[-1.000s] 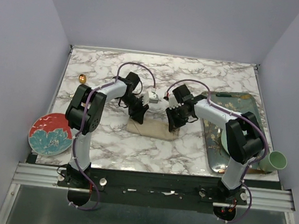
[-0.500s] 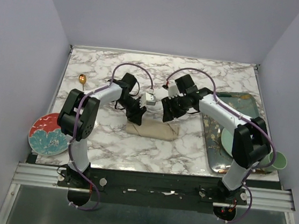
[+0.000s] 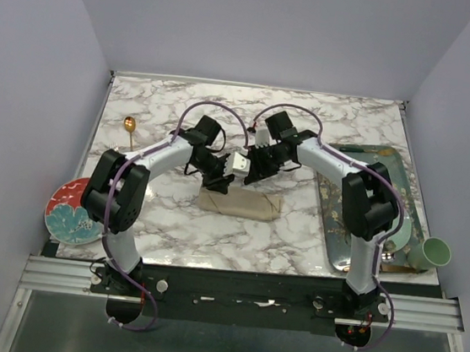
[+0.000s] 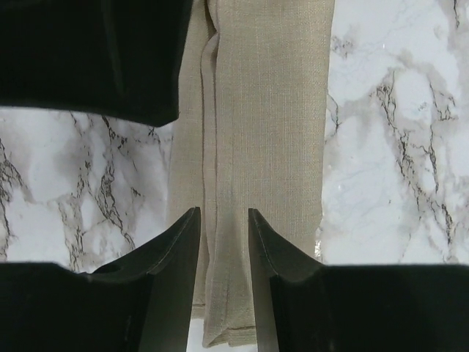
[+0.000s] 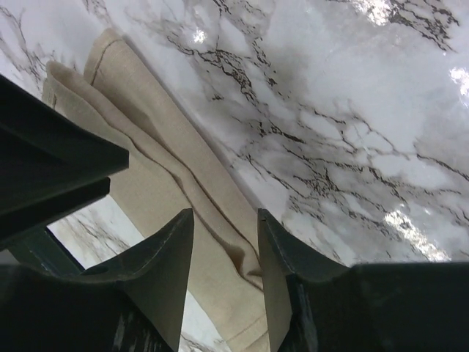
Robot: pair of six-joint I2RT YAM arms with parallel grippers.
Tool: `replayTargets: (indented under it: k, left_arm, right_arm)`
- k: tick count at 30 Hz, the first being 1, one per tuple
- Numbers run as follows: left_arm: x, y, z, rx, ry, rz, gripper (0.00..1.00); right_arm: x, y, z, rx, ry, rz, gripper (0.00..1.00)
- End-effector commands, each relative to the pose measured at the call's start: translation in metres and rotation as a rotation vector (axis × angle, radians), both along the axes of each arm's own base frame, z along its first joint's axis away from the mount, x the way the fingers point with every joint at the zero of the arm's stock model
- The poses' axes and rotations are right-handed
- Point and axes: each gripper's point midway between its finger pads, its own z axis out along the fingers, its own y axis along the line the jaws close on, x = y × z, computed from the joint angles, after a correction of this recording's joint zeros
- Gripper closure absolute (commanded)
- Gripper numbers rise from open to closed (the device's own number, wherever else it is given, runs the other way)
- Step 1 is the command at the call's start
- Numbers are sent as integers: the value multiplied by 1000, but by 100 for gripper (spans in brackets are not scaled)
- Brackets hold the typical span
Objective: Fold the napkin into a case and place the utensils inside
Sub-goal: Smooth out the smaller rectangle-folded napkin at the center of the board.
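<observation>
The napkin (image 3: 247, 204) lies on the marble table as a narrow beige oblong case, several layers thick. In the left wrist view the napkin (image 4: 271, 110) runs lengthwise under my left gripper (image 4: 223, 224), whose fingers stand apart just above its near end. The left gripper (image 3: 220, 179) hangs over the cloth's left part. My right gripper (image 3: 249, 174) hovers close beside it, open, over a wrinkle in the napkin (image 5: 146, 125), its tips (image 5: 224, 227) holding nothing. A gold spoon (image 3: 129, 123) rests far left on the table.
A red flowered plate (image 3: 74, 209) sits at the near left edge. A patterned tray (image 3: 378, 163) with a pale plate is on the right, a green cup (image 3: 433, 252) beside it. The two wrists almost touch; the right arm's black body (image 4: 88, 59) fills the left wrist view's upper left.
My right gripper has opened, left the napkin's right end and swung up and left toward the left gripper. The left gripper has risen a little. The napkin stays flat.
</observation>
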Motion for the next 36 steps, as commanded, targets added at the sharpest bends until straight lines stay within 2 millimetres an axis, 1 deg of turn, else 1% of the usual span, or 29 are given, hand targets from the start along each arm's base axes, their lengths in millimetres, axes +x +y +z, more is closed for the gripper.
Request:
replayTargets:
  k: [1,5,10,13,16,25,26,28,29,32,36]
  left_arm:
    - [4,-1,-9,38,-82,-64,60]
    - [2,-2,-15,63,-85,-70,60]
    - [-1,-3,-23,92,-94,-95,59]
    - [-1,-4,-26,110,-97,-101,60]
    - [-4,-4,-34,139,-96,-119,60]
    - [-6,-4,-41,169,-88,-125,73]
    - [-5,-4,-41,170,-90,-124,76]
    - [-4,-5,-40,167,-96,-121,78]
    - [-4,-4,-40,169,-96,-116,82]
    - [-2,-6,-40,169,-102,-107,89]
    - [2,-7,-38,165,-115,-94,97]
  right_arm:
    - [5,18,2,72,33,13,53]
    - [-2,19,-9,79,77,18,56]
    - [-10,19,-23,80,125,31,57]
    - [-10,19,-28,75,131,34,57]
    - [-11,18,-34,69,143,38,60]
    - [-23,19,-43,77,185,53,75]
    - [-24,18,-44,76,186,58,78]
    - [-26,19,-44,78,186,64,82]
    - [-26,19,-44,80,188,67,86]
    - [-30,20,-45,83,197,74,91]
    - [-36,22,-44,90,206,87,93]
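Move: The folded napkin lies under both hands, roughly 4 cm below them. Its middle is about 5 cm to the right of the left hand and 2 cm nearer the base. From the right hand the napkin's middle is some 5 cm back and 1 cm to the left. The wooden spoon lies about 26 cm left of the left hand and 9 cm farther out; the tray's middle is roughly 33 cm right of the right hand and 3 cm back. Both sets of fingertips come down onto the folded layers near the napkin's far edge and close from half open to nearly shut, pinching at the cloth a few centimetres apart. The left hand sinks about 3.5 cm almost straight down, rolling some 10 degrees; the right sinks as far while easing about 2 cm back and 1.5 cm left, its wrist tipping about 10 degrees. ##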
